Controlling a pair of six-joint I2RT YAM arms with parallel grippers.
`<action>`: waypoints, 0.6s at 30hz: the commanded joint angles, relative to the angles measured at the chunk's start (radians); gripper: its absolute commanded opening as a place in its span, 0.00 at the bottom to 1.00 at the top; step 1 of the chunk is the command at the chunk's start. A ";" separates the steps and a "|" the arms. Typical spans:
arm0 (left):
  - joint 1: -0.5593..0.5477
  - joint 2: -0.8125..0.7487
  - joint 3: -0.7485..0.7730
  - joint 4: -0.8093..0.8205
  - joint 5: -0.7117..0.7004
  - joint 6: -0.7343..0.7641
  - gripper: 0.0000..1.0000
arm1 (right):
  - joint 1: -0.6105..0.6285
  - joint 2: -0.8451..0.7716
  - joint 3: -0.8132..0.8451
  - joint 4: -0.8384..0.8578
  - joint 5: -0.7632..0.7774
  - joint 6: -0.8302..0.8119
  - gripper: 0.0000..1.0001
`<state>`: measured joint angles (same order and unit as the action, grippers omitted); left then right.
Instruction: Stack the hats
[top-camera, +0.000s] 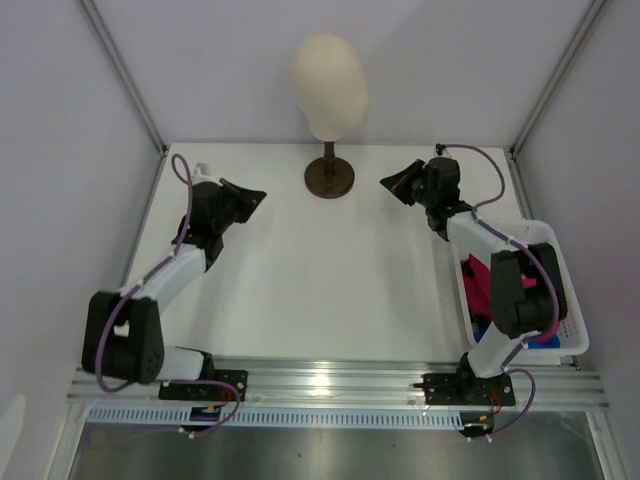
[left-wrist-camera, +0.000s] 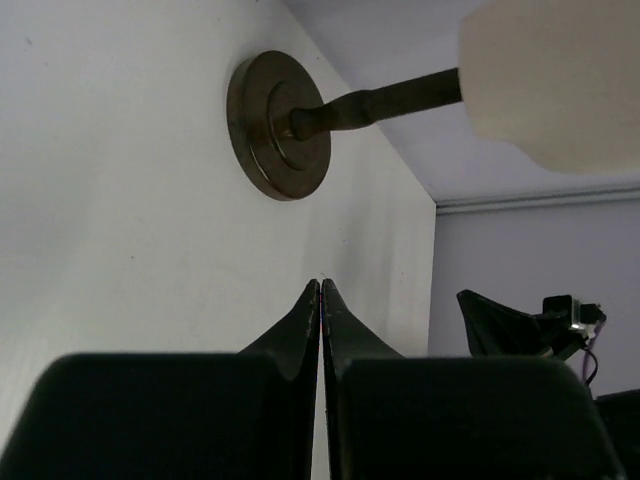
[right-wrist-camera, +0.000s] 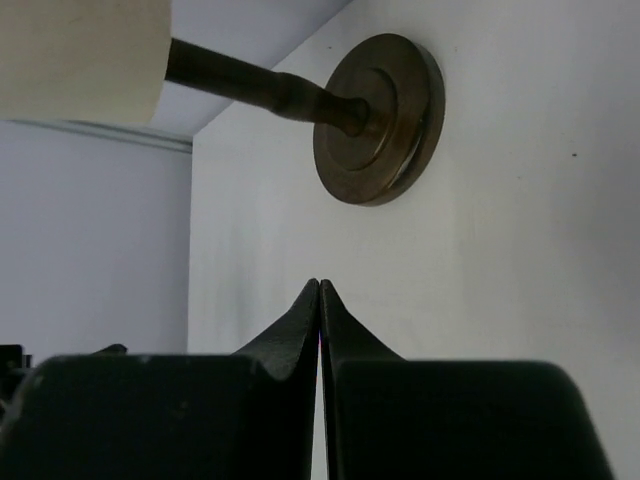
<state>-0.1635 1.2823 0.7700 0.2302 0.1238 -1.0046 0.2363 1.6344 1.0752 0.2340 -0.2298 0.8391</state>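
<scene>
The hats lie in a white basket (top-camera: 562, 285) at the right edge of the table. A magenta-pink hat (top-camera: 478, 283) shows beside a bit of blue hat (top-camera: 483, 327), and my right arm hides most of them. My left gripper (top-camera: 258, 197) hovers over the left of the table, shut on nothing, its tips (left-wrist-camera: 320, 282) pressed together. My right gripper (top-camera: 386, 181) hovers opposite it, also shut and empty, tips (right-wrist-camera: 319, 283) touching. Both point toward the middle back of the table, well away from the basket.
A cream mannequin head (top-camera: 328, 75) on a dark round stand (top-camera: 329, 178) sits at the back centre, between the two grippers. Its base (left-wrist-camera: 280, 125) (right-wrist-camera: 378, 118) shows in both wrist views. White walls enclose the table at the back and on both sides.
</scene>
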 joint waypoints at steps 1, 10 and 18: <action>-0.011 0.151 0.112 0.187 0.014 -0.189 0.01 | 0.031 0.108 0.089 0.149 0.041 0.152 0.00; -0.042 0.641 0.548 0.262 0.051 -0.244 0.01 | 0.031 0.488 0.337 0.430 0.052 0.363 0.00; -0.060 0.978 0.937 0.176 0.065 -0.316 0.76 | 0.035 0.784 0.686 0.369 0.021 0.405 0.67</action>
<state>-0.2157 2.1822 1.5517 0.4194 0.1711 -1.2709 0.2714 2.3798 1.6615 0.5686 -0.2077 1.2152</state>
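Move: The head stand's wooden pole rises about 24 cm ahead of the left hand and 16 cm to its right, its middle some 9 cm lower; from the right hand it is roughly 18 cm ahead, 13 cm left and 8 cm lower. The pale head sits on top of it, its middle about 12 cm above both hands, and its round foot lies straight below on the table, some 19 cm under the left hand and 18 cm under the right. The stand's pole is closed in on from both sides: the left hand runs forward about 20 cm and the right about 16 cm, each swinging inward as well, with the right also sinking plainly. Both roll their outer sides down, 15 to 20 degrees, and the shut fingers spread well open late in the reach, below the head and with the pole still a few centimetres off. ##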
